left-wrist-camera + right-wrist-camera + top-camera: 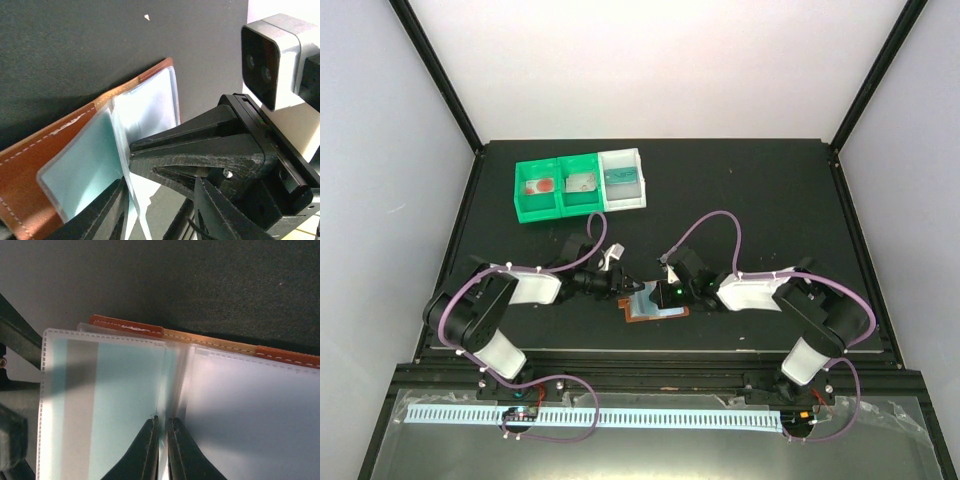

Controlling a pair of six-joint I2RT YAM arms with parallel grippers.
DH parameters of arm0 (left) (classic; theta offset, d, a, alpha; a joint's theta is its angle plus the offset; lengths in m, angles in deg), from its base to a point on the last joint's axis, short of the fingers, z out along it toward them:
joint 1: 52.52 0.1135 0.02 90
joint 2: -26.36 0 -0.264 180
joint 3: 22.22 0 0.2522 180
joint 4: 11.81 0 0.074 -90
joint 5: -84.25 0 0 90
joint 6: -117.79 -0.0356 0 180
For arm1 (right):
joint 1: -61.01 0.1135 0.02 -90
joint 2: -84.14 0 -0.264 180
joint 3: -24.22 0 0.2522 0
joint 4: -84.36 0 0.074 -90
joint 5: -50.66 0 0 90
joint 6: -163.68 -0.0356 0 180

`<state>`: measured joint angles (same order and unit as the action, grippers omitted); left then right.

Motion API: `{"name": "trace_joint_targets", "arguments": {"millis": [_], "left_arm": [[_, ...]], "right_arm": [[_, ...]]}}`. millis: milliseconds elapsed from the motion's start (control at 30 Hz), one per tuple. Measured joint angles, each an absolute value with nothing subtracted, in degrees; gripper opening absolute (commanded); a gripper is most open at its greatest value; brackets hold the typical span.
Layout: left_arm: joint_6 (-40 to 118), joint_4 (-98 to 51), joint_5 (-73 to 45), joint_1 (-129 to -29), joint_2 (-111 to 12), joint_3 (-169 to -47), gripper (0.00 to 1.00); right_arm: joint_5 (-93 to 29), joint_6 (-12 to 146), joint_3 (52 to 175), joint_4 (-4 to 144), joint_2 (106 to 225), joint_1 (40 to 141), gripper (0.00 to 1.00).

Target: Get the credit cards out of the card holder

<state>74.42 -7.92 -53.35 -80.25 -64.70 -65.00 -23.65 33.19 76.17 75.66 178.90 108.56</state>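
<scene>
The card holder [642, 317] lies open on the black table, its brown cover [30, 170] under clear pocket leaves. A light blue credit card [125, 400] sits inside the left pocket, and a pale one [250, 405] fills the right pocket. My right gripper [163, 420] is shut on a thin clear leaf at the holder's middle fold; in the left wrist view its fingers [190, 145] reach in from the right. My left gripper [159, 179] stands open, with a clear leaf edge hanging between its spread fingers. In the top view, both grippers [618, 285] [658, 296] meet over the holder.
Two green bins [542, 188] and a white bin [623, 177] stand side by side at the back left of the table, each with small items inside. The right wrist camera housing [270, 60] looms close beside the left gripper.
</scene>
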Motion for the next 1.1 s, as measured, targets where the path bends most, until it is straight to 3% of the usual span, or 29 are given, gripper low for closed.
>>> {"name": "trace_joint_targets", "arguments": {"millis": [100, 400, 1100], "left_arm": [[74.9, -7.9, -53.3, -80.9, -64.3, -65.0, 0.37], [74.3, -10.2, -51.4, -81.6, -64.3, -65.1, 0.34], [78.2, -6.3, -51.9, -86.2, -65.1, -67.9, 0.39]], "right_arm": [[-23.7, 33.0, 76.0, 75.8, 178.7, 108.6, 0.10], [-25.8, 33.0, 75.0, 72.6, 175.0, 108.6, 0.30], [-34.2, 37.2, 72.6, 63.7, 164.2, 104.3, 0.36]]}}
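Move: The clear page standing raised on the card holder has its middle about 3 cm right of the left hand, 2 cm back and 2 cm below, its free edge between the open fingers; the flat white sleeve lies some 9 cm right, 3 cm back and 5 cm below. The right hand's shut tips are in the gutter: that white sleeve is about 4 cm to their right and 1 cm below, level fore and aft, the raised page's middle 3 cm left, level and 2 cm above. The right hand comes free of the gutter between the sleeves and swings about 6.5 cm right over the flat white sleeve to near the holder's right edge, rising some 3 cm, dipping a little at the end, tilting roughly 15 degrees and opening its fingers about a third. The left hand first hovers with a small dip and slight draw back, then follows to the right by about 3 cm and up a little, its part-open fingers keeping the raised page's edge between them without closing on it. ##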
